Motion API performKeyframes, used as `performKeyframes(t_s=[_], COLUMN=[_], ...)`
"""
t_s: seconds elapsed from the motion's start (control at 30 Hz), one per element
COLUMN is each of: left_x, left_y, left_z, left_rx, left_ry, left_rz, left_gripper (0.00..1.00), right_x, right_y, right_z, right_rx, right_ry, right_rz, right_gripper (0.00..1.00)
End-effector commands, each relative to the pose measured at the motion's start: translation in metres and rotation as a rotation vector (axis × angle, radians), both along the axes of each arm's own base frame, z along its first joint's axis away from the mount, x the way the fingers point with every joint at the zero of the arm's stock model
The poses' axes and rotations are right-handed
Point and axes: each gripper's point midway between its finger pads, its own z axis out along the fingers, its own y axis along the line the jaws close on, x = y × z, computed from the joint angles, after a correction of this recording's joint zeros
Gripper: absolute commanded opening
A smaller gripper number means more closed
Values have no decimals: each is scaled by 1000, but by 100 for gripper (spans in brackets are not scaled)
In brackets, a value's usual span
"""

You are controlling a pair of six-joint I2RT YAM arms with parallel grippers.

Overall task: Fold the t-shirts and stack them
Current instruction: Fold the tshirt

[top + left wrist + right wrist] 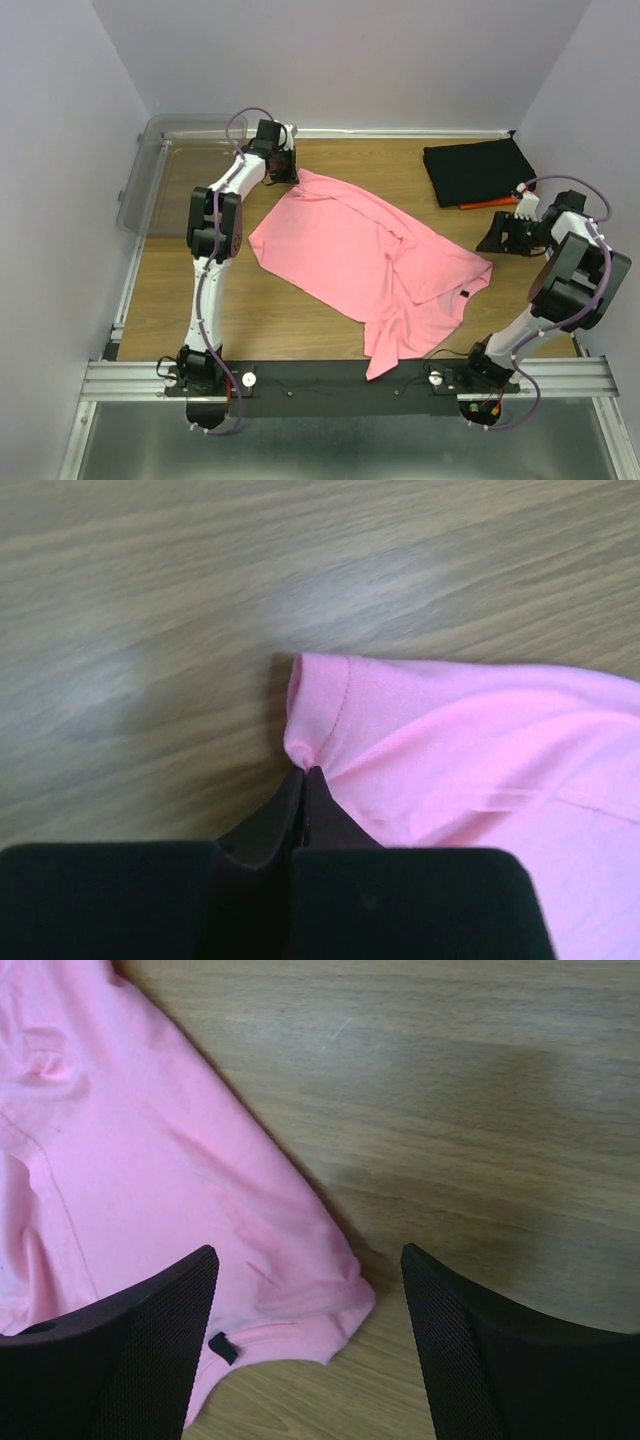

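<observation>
A pink t-shirt (360,262) lies spread and rumpled across the middle of the wooden table, its small dark label (466,294) near the right corner. My left gripper (288,172) sits at the shirt's far left corner, shut on the hemmed pink edge (308,742). My right gripper (497,240) hovers open just right of the shirt's right corner (340,1305), nothing between its fingers (150,1340). A folded black t-shirt (478,170) lies at the far right with an orange one (487,204) peeking out beneath it.
A clear plastic bin (160,165) stands at the far left corner of the table. A black rail (340,378) carries both arm bases along the near edge. White walls close in on three sides.
</observation>
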Motion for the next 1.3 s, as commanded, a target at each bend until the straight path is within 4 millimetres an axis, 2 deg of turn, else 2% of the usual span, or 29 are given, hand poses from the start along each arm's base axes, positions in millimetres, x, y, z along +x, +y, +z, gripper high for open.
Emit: performKeyframes(t_s=[0.0,0.17,0.3,0.43,0.6,0.83,0.93,1.27], left_x=[12,11,13,14,16,19,19,20], left_y=[26,29,29,28,30,30,30,31], left_z=[31,25,25,24,26,27,26,27], left_rx=[-5,-14,-25,-35,-49,-68,-69,-80], left_ry=[-73,-59,-60,-59,-62,-60,-59,-58], left_rz=[92,89,82,71,66,65,62,58], left_gripper=[0,0,0,0,0,0,0,0], right_x=[9,14,16,25,25,6,-2,-13], right_y=[-21,-28,-17,-4,8,13,17,13], right_z=[-7,-27,-47,-53,-56,-51,-50,-45], right_rx=[-49,-41,-5,36,56,28,33,-13], right_ry=[43,109,161,187,211,220,235,249], right_rz=[-45,-69,-52,-51,-38,-14,5,6], right_gripper=[79,76,75,75,67,64,58,58])
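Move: The left gripper already pinches the pink t-shirt's far-left corner; the clear plastic box's middle is about 31 cm to its left and 2 cm farther out. The open right gripper hovers over the shirt's right corner, roughly 4 cm below it and 2 cm back, about level sideways. From the right gripper, the shirt's black tag is some 8 cm back and 5 cm left, and the black t-shirt about 22 cm ahead and 3 cm left. Keep the left gripper shut on its corner and pull left about 3 cm towards the clear box, hold there, then lift slightly. Meanwhile bring the right gripper down some 3 cm beside the shirt's right corner, first swinging a little right and forward, then drawing back and left while the fingers narrow partway around the corner, without shutting. ##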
